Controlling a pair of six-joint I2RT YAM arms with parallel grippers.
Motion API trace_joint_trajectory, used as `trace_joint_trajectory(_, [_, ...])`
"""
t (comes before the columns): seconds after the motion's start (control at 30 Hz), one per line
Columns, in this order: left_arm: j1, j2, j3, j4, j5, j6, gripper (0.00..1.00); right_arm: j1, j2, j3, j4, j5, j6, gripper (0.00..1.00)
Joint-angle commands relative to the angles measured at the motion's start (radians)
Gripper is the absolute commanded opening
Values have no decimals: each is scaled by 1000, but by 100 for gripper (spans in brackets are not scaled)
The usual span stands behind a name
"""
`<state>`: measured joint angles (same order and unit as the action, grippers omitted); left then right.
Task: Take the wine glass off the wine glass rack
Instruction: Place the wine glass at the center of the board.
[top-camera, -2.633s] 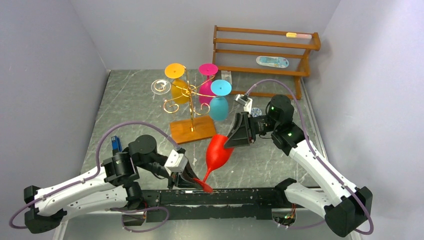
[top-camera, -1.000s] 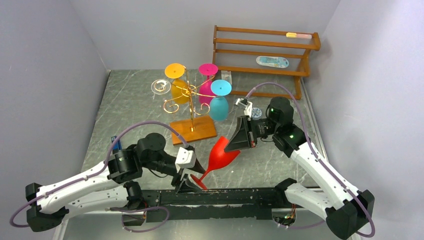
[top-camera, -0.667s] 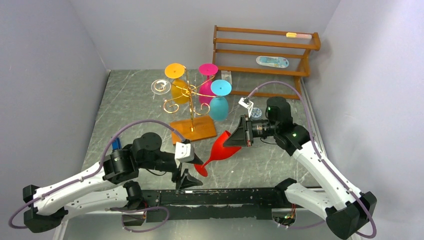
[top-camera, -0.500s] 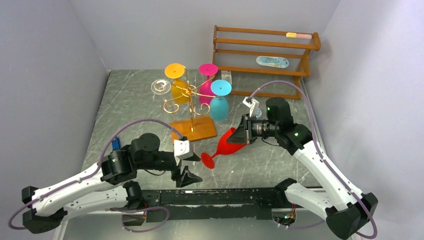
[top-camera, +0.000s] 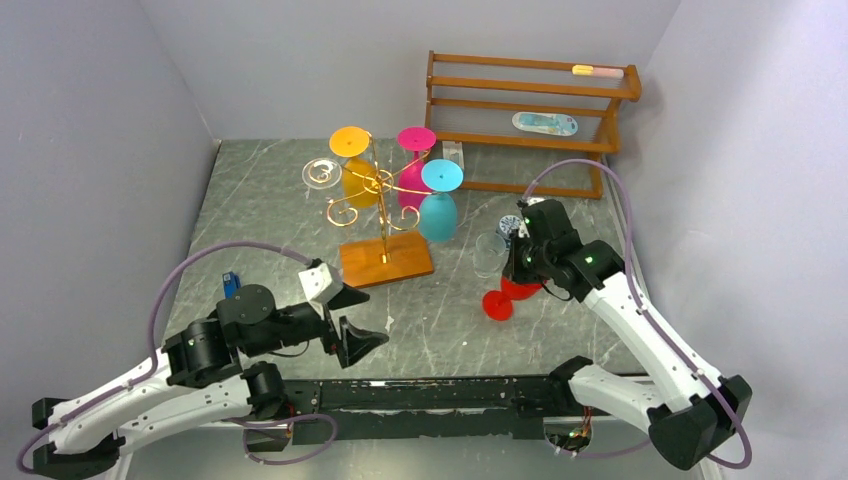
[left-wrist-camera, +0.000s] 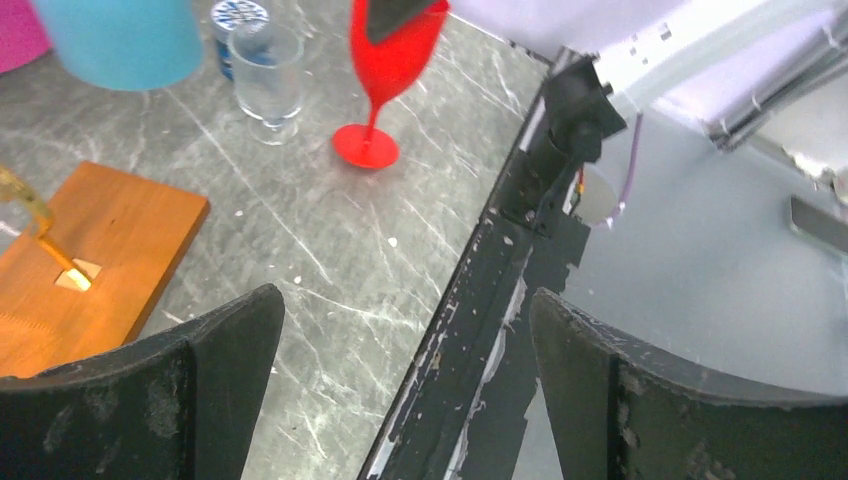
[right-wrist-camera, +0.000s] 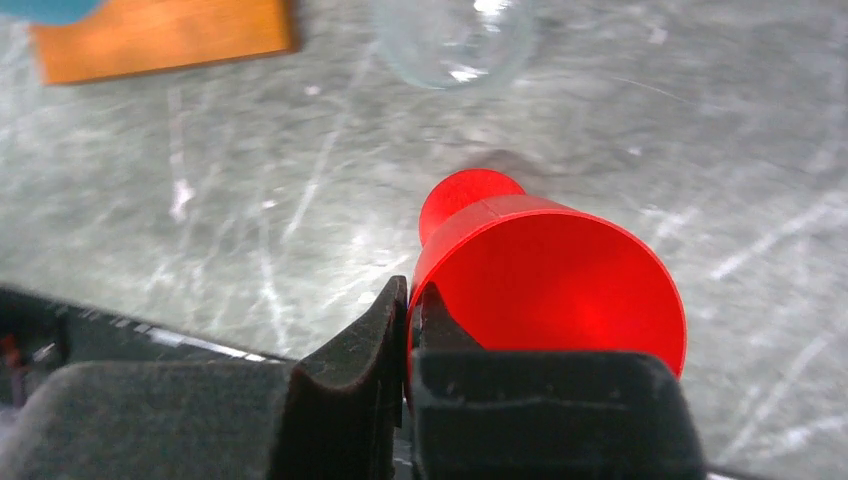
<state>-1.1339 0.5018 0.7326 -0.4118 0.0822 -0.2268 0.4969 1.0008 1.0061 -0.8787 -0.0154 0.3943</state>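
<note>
The red wine glass (top-camera: 505, 297) stands about upright on the grey table, its foot (left-wrist-camera: 366, 146) on or just above the surface. My right gripper (top-camera: 521, 268) is above it, shut on the bowl's rim (right-wrist-camera: 412, 300), one finger inside the bowl (right-wrist-camera: 550, 275). The wine glass rack (top-camera: 383, 190) is a gold wire stand on an orange-brown base (left-wrist-camera: 90, 250), back centre, off the red glass. My left gripper (top-camera: 350, 318) is open and empty, near the front edge. Between its fingers (left-wrist-camera: 405, 300) I see only table and the black rail.
Orange (top-camera: 350, 140), pink (top-camera: 416, 138), cyan (top-camera: 438, 205) and clear (top-camera: 321, 174) glasses hang on the rack. A clear glass (top-camera: 489, 252) stands just left of the red one. A brown slatted shelf (top-camera: 530, 110) fills the back right. A small blue object (top-camera: 229, 284) lies left.
My left gripper opened, let go of the red glass's foot and drew back to the left. My right gripper swung the glass right and upright, beside the clear glass.
</note>
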Motion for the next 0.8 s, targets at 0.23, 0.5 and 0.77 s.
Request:
trace_joint_trajectory(0.23, [2,-14,40,-89,-261,-178,97,-12,71,12,56,403,75,0])
trace_joint_trajectory(0.5, [3,19,79,-143,-333,-253,97,-51,171,43,211,412,9,0])
trace_joint_trajectory(0.77, [2,14,143,-246,-429,-266,97,-56,287,77,270,372,2,0])
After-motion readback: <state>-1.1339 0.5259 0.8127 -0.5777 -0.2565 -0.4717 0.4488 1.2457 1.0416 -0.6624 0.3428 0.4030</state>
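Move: The red wine glass, already pinched by its rim in the right hand, is bound for the empty spot on the table about 10 cm ahead, 5 cm right and 20 cm below. The clear glass stands beside that spot, roughly 9 cm ahead of the hand and 2 cm left. The blue-lidded jar is some 18 cm ahead and 5 cm right. From the empty left hand the spot lies about 22 cm ahead, 31 cm right and well below. The red wine glass, kept by its rim in the shut right fingers, is carried first to the right and slightly down, then mainly forward, some 9 cm in all, towards the gap beside the clear glass, short of the jar. The right wrist swings it more upright, turning about 15 degrees clockwise. The left hand, open and empty, drifts about 5 cm forward and left, turning some 20 degrees counter-clockwise. ##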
